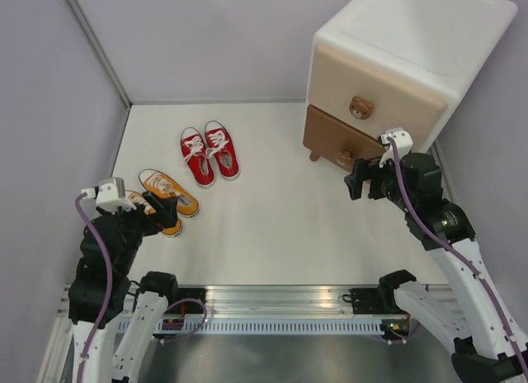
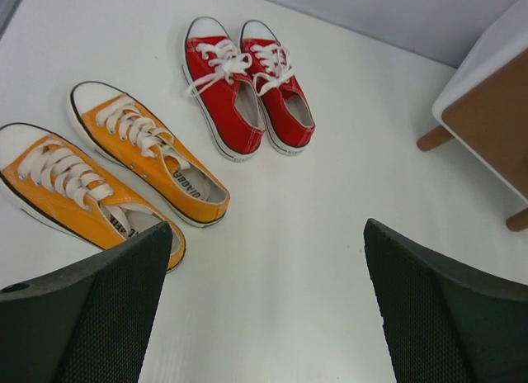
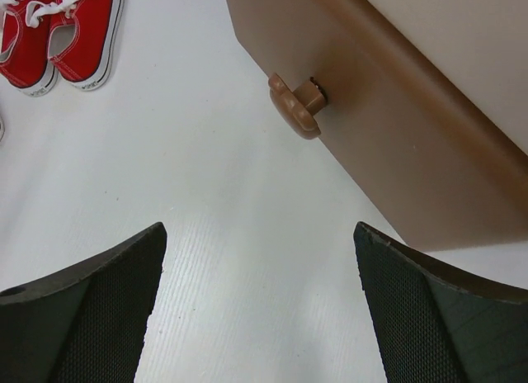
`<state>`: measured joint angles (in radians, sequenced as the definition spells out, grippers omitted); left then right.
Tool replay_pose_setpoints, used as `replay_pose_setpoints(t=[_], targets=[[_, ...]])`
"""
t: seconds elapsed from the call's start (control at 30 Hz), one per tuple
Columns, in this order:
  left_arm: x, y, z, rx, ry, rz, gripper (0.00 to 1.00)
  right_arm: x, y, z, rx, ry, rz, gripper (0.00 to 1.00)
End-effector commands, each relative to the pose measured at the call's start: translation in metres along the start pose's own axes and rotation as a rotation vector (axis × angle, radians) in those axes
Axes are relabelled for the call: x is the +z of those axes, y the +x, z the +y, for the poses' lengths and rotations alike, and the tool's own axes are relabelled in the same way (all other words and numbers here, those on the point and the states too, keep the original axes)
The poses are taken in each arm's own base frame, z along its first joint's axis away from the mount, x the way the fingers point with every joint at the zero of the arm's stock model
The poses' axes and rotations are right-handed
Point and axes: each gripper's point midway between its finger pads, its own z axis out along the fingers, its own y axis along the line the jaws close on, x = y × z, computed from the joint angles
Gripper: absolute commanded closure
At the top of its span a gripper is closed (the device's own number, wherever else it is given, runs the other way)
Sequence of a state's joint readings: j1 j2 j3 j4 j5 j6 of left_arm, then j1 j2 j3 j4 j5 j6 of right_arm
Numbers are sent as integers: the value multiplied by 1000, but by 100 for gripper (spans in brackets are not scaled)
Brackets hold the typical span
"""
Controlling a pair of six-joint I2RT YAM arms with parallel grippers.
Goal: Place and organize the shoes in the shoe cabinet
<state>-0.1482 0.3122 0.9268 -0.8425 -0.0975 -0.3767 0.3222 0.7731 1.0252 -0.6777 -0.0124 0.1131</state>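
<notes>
Two red shoes (image 1: 197,157) (image 1: 222,149) lie side by side at the back left, toes away from me; the left wrist view shows them too (image 2: 219,90) (image 2: 280,90). Nearer lie two orange shoes (image 1: 168,192) (image 2: 148,152) (image 2: 66,189), one partly under my left gripper (image 1: 167,211), which hangs open and empty (image 2: 266,226). The shoe cabinet (image 1: 412,53) stands at the back right with both drawers shut: beige upper drawer (image 1: 346,82), brown lower drawer (image 3: 396,135). My right gripper (image 1: 353,178) (image 3: 260,228) hovers open just in front of the lower drawer's knob (image 3: 295,105).
Grey walls (image 1: 49,111) close in the white tabletop (image 1: 272,210) on the left, back and right. The cabinet's short feet (image 2: 433,138) rest on the table. A metal rail (image 1: 280,304) carrying both arm bases runs along the near edge.
</notes>
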Motion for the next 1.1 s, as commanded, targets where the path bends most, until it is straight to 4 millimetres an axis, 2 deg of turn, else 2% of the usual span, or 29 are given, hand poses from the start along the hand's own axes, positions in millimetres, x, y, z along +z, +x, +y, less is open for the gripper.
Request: replay_pose_setpoints(t=[0.0,0.17,0.2,0.33,0.4,0.5,0.6,0.67,0.77,1.07], targets=[[24,6,-16,9,83,27,0,17,-20,16,-32,-84,-49,2],[57,34,-14,58,96,102,0,41,-27,19,-78,-63,-53,11],[61,38,-13,71,94,106,0,47,-24,25,-102,-74,-38,12],[73,49,-5,97,80,96,0,64,-22,23,-196,-11,-15,12],[74,54,-6,97,94,99,0,72,-18,16,-246,38,1,13],[72,52,-3,110,85,83,0,84,-17,5,-296,95,18,14],[73,51,1,113,60,76,0,98,-13,-1,-323,136,39,22],[74,50,3,114,52,73,0,106,-9,-2,-330,140,44,27],[74,51,4,115,48,73,0,116,0,-2,-348,132,54,29],[76,53,3,114,53,88,0,136,8,-5,-404,145,79,34]])
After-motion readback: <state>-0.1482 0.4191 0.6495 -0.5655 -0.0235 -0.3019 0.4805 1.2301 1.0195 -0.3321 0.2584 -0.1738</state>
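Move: The lower drawer's knob lies about 12 cm ahead of the right hand, 3 cm to its left and 8 cm below. The upper knob is some 13 cm ahead, 2 cm left and 8 cm above that hand; the cabinet's front leg about 15 cm ahead, 9 cm left, 18 cm down. From the left hand, the inner orange shoe is about 10 cm ahead, 3 cm left, 18 cm down; the lower knob 16 cm ahead, 43 cm right, 9 cm down. No sure touch yet: the right hand heads for the lower drawer's knob, about 10 cm forward and 7 cm down, drifting left early on, its left side rolling down some 20 degrees as the fingers close by about a third around the knob. The left hand sinks and reaches forward towards the inner orange shoe, then stops, wide open. ##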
